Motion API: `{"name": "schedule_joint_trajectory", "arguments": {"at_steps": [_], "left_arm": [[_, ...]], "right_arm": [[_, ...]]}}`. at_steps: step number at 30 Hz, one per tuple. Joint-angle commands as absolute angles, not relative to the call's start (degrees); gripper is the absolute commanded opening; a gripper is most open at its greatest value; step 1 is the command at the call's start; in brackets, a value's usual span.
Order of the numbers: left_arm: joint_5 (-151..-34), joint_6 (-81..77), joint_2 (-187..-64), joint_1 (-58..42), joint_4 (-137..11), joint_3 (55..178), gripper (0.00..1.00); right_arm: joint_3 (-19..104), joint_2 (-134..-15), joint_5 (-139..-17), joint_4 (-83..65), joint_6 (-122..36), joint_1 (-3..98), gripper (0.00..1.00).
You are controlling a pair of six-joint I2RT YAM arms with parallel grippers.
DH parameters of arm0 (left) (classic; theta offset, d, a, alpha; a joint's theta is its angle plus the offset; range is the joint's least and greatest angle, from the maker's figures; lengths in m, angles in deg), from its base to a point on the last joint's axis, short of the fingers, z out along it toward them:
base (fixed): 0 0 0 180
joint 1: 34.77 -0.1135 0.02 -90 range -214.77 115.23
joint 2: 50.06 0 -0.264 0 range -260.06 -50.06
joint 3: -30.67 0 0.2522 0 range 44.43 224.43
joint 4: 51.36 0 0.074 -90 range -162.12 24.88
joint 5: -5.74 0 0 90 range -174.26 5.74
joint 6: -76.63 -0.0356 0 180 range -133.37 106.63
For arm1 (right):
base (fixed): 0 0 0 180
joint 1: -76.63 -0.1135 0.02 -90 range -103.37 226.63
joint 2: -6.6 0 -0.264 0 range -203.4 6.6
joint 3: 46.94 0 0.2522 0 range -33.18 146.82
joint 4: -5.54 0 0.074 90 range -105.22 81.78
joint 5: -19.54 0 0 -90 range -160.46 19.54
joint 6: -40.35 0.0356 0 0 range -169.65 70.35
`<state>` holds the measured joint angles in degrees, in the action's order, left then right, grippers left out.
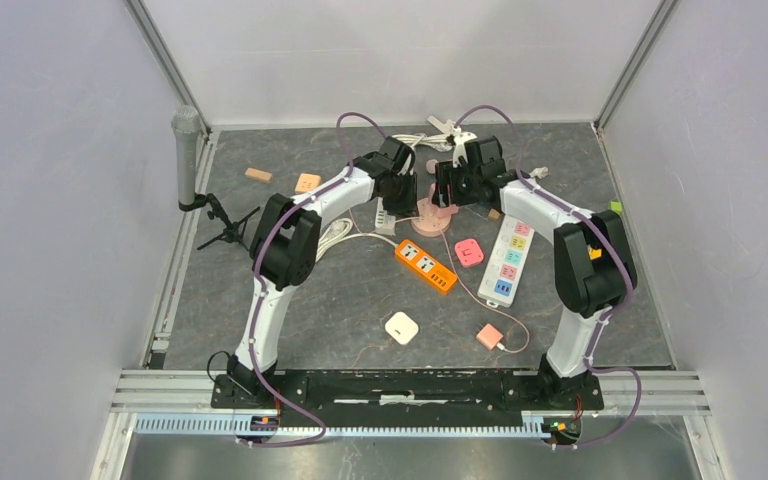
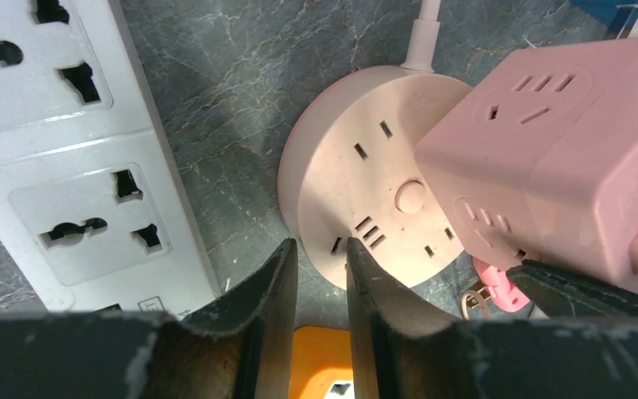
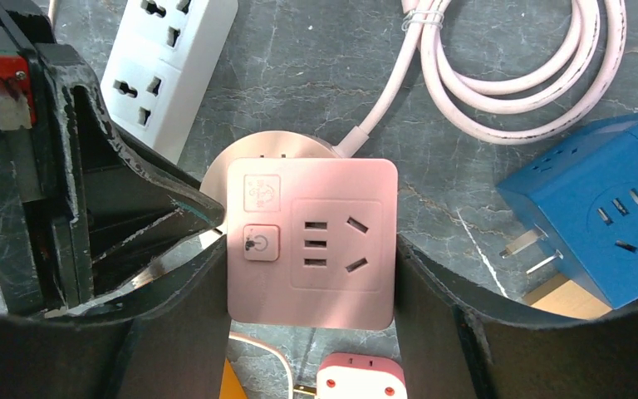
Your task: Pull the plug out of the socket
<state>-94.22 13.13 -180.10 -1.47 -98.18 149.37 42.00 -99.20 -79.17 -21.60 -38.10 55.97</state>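
Note:
The socket (image 2: 357, 179) is a round pale-pink disc lying flat on the grey marbled table, with its cord running away at the far side. On its right part sits the plug (image 3: 311, 241), a pink cube adapter with a power button. My right gripper (image 3: 311, 248) is shut on the cube's two sides, and one of its fingers (image 2: 581, 291) shows under the cube in the left wrist view. My left gripper (image 2: 320, 249) is partly open with a small gap, its tips at the disc's near rim. Whether the cube's pins still sit in the disc is hidden. From above, both grippers (image 1: 405, 195) (image 1: 452, 190) meet over the disc (image 1: 432, 222).
A white power strip (image 2: 66, 150) lies left of the disc and an orange strip (image 1: 425, 266) in front of it. A blue cube adapter (image 3: 606, 216), a coiled pink cable (image 3: 515, 75), a small pink plug (image 3: 359, 378) and a pastel strip (image 1: 511, 260) lie close by.

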Motion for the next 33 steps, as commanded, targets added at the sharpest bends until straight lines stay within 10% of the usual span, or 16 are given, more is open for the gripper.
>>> {"name": "schedule_joint_trajectory", "arguments": {"at_steps": [1,22,33], "left_arm": [[-87.7,8.7,-186.0,-1.1,-106.3,146.0,0.33],[-90.7,9.4,-182.7,-2.1,-106.3,153.3,0.35],[-84.8,7.3,-173.3,-4.7,-106.3,163.8,0.78]], "right_arm": [[44.5,-95.7,-82.3,-16.5,-38.1,52.2,0.0],[43.2,-82.9,-76.9,-13.5,-30.0,59.8,0.0],[37.0,-73.6,-88.8,-10.5,-33.5,62.5,0.0]]}}
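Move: The pink cube plug is already gripped in the right hand; the round pink socket under it is centred about 2 cm left of that hand, level fore and aft, some 6 cm below. The blue cube lies roughly 6 cm ahead and 10 cm right of the right hand, the red plug 8 cm back and 6 cm right. From the left hand, the round socket's middle is 3 cm right, 1 cm ahead and 1 cm below; the white strip is 6 cm left and 3 cm ahead. The pink cube plug is first rocked a little leftward in the right hand's unchanged grip, then pulled fast up off the round socket, about 19 cm and some 5 cm to the right, the hand tipping up by 20-odd degrees. The left fingers stay down at the round socket's left edge until the plug is clear, then open wide and lift away, 5 cm up and 4 cm forward. ##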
